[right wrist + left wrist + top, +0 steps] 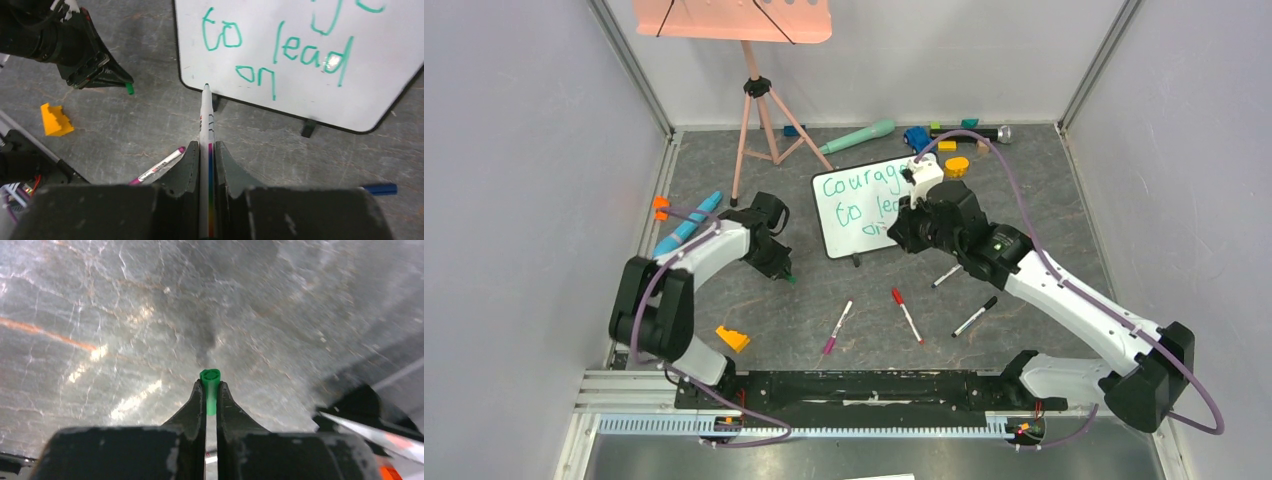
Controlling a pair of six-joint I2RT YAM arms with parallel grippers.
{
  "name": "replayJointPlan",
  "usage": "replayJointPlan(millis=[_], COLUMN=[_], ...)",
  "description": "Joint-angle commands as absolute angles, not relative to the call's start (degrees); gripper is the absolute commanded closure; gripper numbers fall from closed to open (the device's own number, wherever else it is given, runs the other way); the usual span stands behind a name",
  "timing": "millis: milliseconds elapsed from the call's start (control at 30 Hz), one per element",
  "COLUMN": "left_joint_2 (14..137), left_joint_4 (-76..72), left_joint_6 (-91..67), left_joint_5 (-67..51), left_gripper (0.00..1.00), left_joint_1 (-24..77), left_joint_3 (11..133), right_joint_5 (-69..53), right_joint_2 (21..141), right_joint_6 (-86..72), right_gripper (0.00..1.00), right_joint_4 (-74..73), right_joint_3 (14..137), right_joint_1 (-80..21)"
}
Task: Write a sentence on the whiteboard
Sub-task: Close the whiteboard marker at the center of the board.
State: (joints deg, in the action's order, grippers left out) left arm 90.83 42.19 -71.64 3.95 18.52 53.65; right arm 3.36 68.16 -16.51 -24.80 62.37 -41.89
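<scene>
The whiteboard stands tilted on the grey table, its glossy face filling the upper right of the right wrist view. The sentence is teal handwriting; "to lead" and "on" below it show close up. My right gripper is shut on a white marker, whose teal tip sits by the board's lower-left rim. It hovers over the board's near right part. My left gripper is shut on a green cap, low over the table left of the board.
Loose markers lie in front: pink-capped, red, black. An orange wedge sits near the left arm's base. A salmon tray on a tripod, a teal tube and small coloured blocks stand behind the board.
</scene>
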Motion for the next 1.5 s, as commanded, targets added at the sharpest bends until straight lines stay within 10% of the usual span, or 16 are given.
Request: replayJointPlan(millis=[0, 1467], left_joint_2=[81.4, 65.5], left_joint_4=[45.5, 30.2], left_joint_6=[-80.0, -107.6], left_joint_5=[2.3, -17.8], left_gripper=[0.98, 0.98], left_joint_1=[18.7, 18.8], left_joint_3=[54.9, 48.6], right_joint_5=[-2.7, -3.7], right_joint_2=[68.1, 78.8], right_joint_6=[-16.6, -13.4], right_gripper=[1.0, 1.0], right_joint_4=[-17.7, -12.4], right_joint_3=[61.5, 67.1], right_joint_1=[-43.0, -50.7])
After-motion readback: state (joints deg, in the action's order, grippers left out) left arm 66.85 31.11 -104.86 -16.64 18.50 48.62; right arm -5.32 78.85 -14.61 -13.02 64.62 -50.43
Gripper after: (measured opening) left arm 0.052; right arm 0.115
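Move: Just right of and below the green cap that the left gripper already holds lies bare table; the marker tip is some 20 cm to its right, 5 cm ahead and about 14 cm above. The whiteboard lies about 16 cm ahead and 20 cm right of the left hand, the magenta marker roughly 11 cm back and 11 cm right, both 2 cm below. From the right hand, the cap is about 24 cm left, 1 cm back and 19 cm lower; the whiteboard is 15 cm ahead, 4 cm left and 21 cm below. Lift the left gripper about 14 cm off the table with the green cap still pinched, bearing right about 7 cm and swinging its down-pointing fingers some 45 degrees out towards forward and right. Meanwhile carry the held marker about 10 cm left and slightly back with the right gripper, turning it nearly 20 degrees counter-clockwise, then ease both almost to rest with the tip at the cap's mouth. ##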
